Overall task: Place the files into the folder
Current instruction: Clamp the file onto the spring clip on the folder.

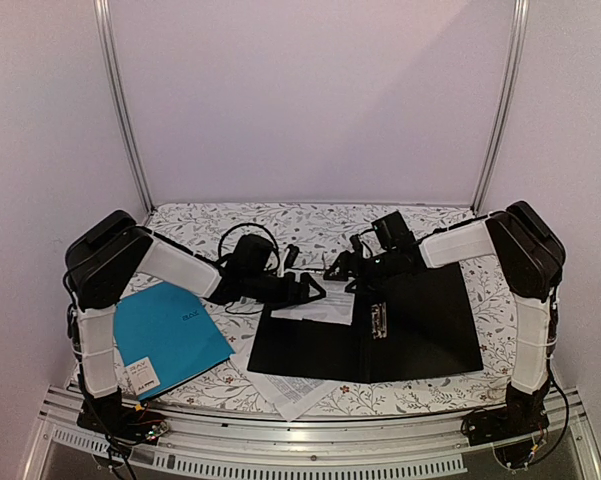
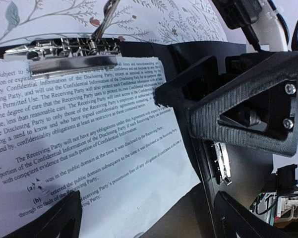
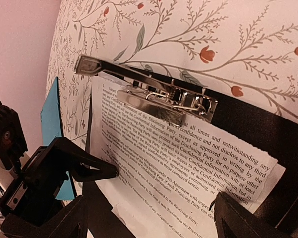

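Note:
The black folder (image 1: 420, 320) lies open at mid-table and also shows in the left wrist view (image 2: 193, 54) and the right wrist view (image 3: 272, 134). The printed files (image 2: 89, 144) lie on its left flap, their top edge under a silver clip (image 2: 72, 57). The files (image 3: 188, 158) and the clip (image 3: 163, 106) show in the right wrist view too. My left gripper (image 1: 305, 285) is open over the sheets, one fingertip (image 3: 109, 173) touching them. My right gripper (image 1: 342, 268) is open beside it, one fingertip (image 2: 159, 94) on the paper. Both hold nothing.
A teal-blue folder (image 1: 170, 335) lies at the left front. Another white printed sheet (image 1: 290, 392) pokes out from under the black folder's front edge. A second metal clip (image 1: 377, 318) sits along the folder's spine. Black cables (image 1: 245, 240) loop behind the left arm.

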Motion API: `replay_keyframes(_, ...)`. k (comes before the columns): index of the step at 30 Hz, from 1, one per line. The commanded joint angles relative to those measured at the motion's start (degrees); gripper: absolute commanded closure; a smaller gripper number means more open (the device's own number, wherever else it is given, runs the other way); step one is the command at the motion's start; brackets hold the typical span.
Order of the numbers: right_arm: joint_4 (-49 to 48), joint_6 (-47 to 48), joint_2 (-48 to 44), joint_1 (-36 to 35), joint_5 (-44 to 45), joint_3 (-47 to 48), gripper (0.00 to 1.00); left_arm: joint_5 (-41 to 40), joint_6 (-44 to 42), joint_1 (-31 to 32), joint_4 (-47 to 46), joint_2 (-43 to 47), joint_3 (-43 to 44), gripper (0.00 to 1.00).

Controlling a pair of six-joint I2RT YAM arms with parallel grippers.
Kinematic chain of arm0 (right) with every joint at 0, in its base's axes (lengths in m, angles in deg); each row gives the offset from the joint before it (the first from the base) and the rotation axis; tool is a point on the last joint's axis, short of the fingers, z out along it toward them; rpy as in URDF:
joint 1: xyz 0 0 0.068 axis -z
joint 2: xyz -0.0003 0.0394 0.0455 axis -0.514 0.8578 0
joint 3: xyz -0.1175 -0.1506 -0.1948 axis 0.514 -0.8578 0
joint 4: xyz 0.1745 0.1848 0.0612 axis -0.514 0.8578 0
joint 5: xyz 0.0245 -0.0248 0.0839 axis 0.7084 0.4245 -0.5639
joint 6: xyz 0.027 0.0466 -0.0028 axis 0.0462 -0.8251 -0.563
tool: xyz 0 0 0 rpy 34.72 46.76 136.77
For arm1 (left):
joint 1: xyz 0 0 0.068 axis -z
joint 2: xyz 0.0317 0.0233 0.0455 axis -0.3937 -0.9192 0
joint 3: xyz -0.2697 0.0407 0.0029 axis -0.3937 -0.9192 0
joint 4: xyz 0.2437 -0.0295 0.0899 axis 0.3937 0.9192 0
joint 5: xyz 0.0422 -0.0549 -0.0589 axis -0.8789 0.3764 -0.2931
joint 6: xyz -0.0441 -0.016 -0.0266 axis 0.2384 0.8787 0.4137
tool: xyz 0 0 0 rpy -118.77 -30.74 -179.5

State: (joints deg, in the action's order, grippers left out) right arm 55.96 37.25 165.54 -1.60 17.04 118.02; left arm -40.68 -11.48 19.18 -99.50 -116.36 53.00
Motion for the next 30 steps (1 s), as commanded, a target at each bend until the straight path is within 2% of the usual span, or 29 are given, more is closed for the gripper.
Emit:
replay_keyframes(1,1.67,1.11,3.29,0.44,1.41,-2.25,0.12,-0.66,-0.47,0.37,3.57,1.88,-1.19,0.07)
replay_keyframes(7,1.71,1.58,3.47,0.63,0.97,-3.01,0.12,-2.6,-4.45,0.17,8.15,6.16,1.03,0.06)
replay_keyframes(14,1.64,2.2,3.55,0.78,0.6,-3.23,0.12,-11.46,-12.41,-0.08,17.97,7.4,7.65,0.1)
replay_keyframes(17,1.64,2.37,3.69,0.86,0.53,-3.31,0.12,-16.27,-15.18,-0.16,23.3,5.85,11.81,0.13)
replay_keyframes(23,1.64,2.51,4.05,0.88,0.15,-2.92,0.12,-24.84,-19.09,-0.18,28.16,0.84,20.28,0.21)
replay_keyframes(30,1.64,2.56,4.21,0.9,-0.06,-2.44,0.13,-26.3,-22.39,-0.18,34.3,-7.22,31.2,0.36)
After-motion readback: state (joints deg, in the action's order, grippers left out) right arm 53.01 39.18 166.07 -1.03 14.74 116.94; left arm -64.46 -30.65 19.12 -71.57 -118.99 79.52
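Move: The spring clip lies some 8 cm ahead of the left hand, about level with it sideways and 3 cm lower. The file, its top edge at that clip, lies with its middle right under the left hand, about 3 cm down; the folder's second clip sits roughly 15 cm to the left hand's right and 7 cm back. From the right hand the spring clip is about 3 cm ahead and 6 cm left, the file's middle 5 cm back and 6 cm left. The file is freed by the left hand's lower finger, which lifts off it; the left hand rises, then swings forward towards the spring clip, about 10 cm forward and 6 cm up in all, dipping at the end. Its fingertips tip some 30 degrees, pointing more steeply down, while the fingers close partway on nothing. The right hand stays put, fingers open, its lower finger still resting on the file's right edge. ##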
